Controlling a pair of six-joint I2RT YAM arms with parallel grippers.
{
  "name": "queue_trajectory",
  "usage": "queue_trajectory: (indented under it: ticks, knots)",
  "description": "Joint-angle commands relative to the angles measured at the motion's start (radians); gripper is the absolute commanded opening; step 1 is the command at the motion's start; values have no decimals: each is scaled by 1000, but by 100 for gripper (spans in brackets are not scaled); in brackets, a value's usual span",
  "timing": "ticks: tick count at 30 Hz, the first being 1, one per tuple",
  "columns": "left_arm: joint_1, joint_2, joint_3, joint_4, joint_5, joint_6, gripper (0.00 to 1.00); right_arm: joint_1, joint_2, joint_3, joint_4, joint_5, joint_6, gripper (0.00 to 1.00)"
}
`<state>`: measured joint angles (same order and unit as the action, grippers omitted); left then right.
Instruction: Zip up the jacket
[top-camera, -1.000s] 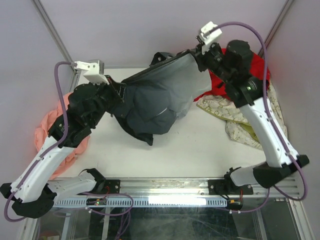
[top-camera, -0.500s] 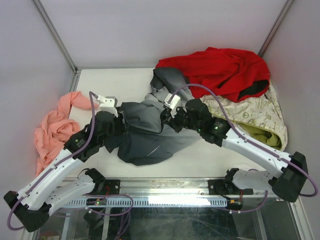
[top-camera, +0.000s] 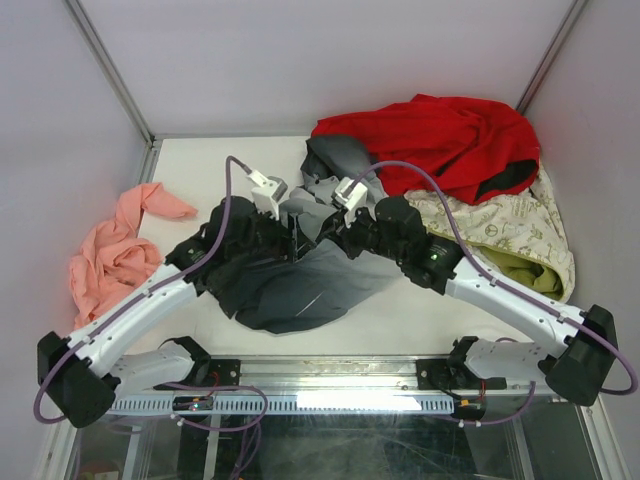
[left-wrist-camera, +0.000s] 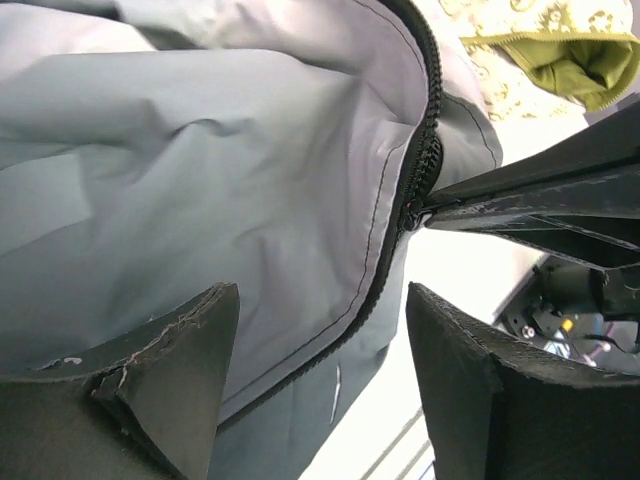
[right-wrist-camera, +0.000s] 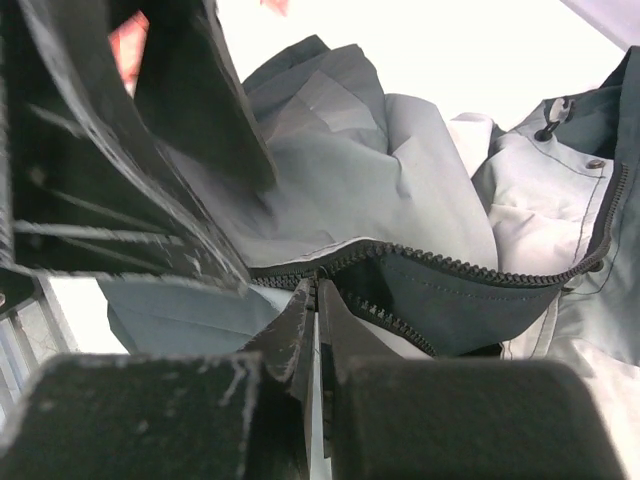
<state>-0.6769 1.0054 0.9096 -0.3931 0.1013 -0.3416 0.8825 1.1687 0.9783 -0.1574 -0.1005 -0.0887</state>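
The jacket (top-camera: 300, 285) lies crumpled mid-table, dark charcoal and light grey. Its dark zipper (left-wrist-camera: 400, 200) curves down the light grey panel in the left wrist view. My right gripper (top-camera: 328, 235) is shut on the zipper pull (right-wrist-camera: 320, 272), where the two rows of teeth meet. In the left wrist view its fingers (left-wrist-camera: 520, 205) reach in from the right to the slider. My left gripper (top-camera: 292, 228) hovers just left of it, over the fabric. Its jaws (left-wrist-camera: 320, 385) are open with nothing between them. Above the slider the zipper (right-wrist-camera: 480, 275) gapes open.
A red garment (top-camera: 430, 140) lies at the back right. A cream patterned cloth (top-camera: 500, 225) with olive lining (left-wrist-camera: 570, 60) sits under it. A pink cloth (top-camera: 110, 255) is heaped at the left edge. A metal rail (top-camera: 330, 375) runs along the near edge.
A second ago both arms held the jacket stretched high. They came down to the table, the left gripper let go, opened, and moved right beside the right gripper.
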Motion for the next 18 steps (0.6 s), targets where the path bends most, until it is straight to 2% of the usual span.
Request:
queue_trajectory:
  ticks: [1,4,8,9,12,18]
  knots:
    - [-8,56,-28,239,198,-35,68,4,-40,60,65,16,26,0]
    - [-7,96,-44,284,196,-46,59,4,-38,59,63,6,33,0]
    - [-9,130,-45,279,200,-51,24,3,-34,57,54,30,18,0]
    - [-8,128,-50,269,206,-55,16,1,-34,59,48,77,7,0]
    - [-8,105,-83,226,225,-61,0,-43,-27,78,36,159,-24,0]
    - [-8,-26,-195,100,159,-98,0,-222,11,190,2,217,-60,0]
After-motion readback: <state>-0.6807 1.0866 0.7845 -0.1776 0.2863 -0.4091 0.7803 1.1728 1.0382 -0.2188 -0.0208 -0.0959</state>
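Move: The zip's dark tape, just below the slider, is what the left hand's open fingers go for: about 4 cm to its right, level ahead, 2 cm lower. The slider, in the right fingers' grip, is 6 cm right and 1 cm ahead of the left hand. From the right hand, the collar it pulls towards lies some 13 cm ahead, 2 cm right and 12 cm lower; the red cloth is about 16 cm ahead and 18 cm right, similarly low. The closed zip below the slider gets pinched by the left hand, which moves about 4 cm to the right and 2 cm down, shuts its fingers on the tape, then draws slightly down, back and left. The right hand keeps its grip on the slider, almost still until the left fingers are nearly shut, then pulls about 5 cm forward and right, away from the left hand and towards the collar, turning some 10 degrees clockwise. ##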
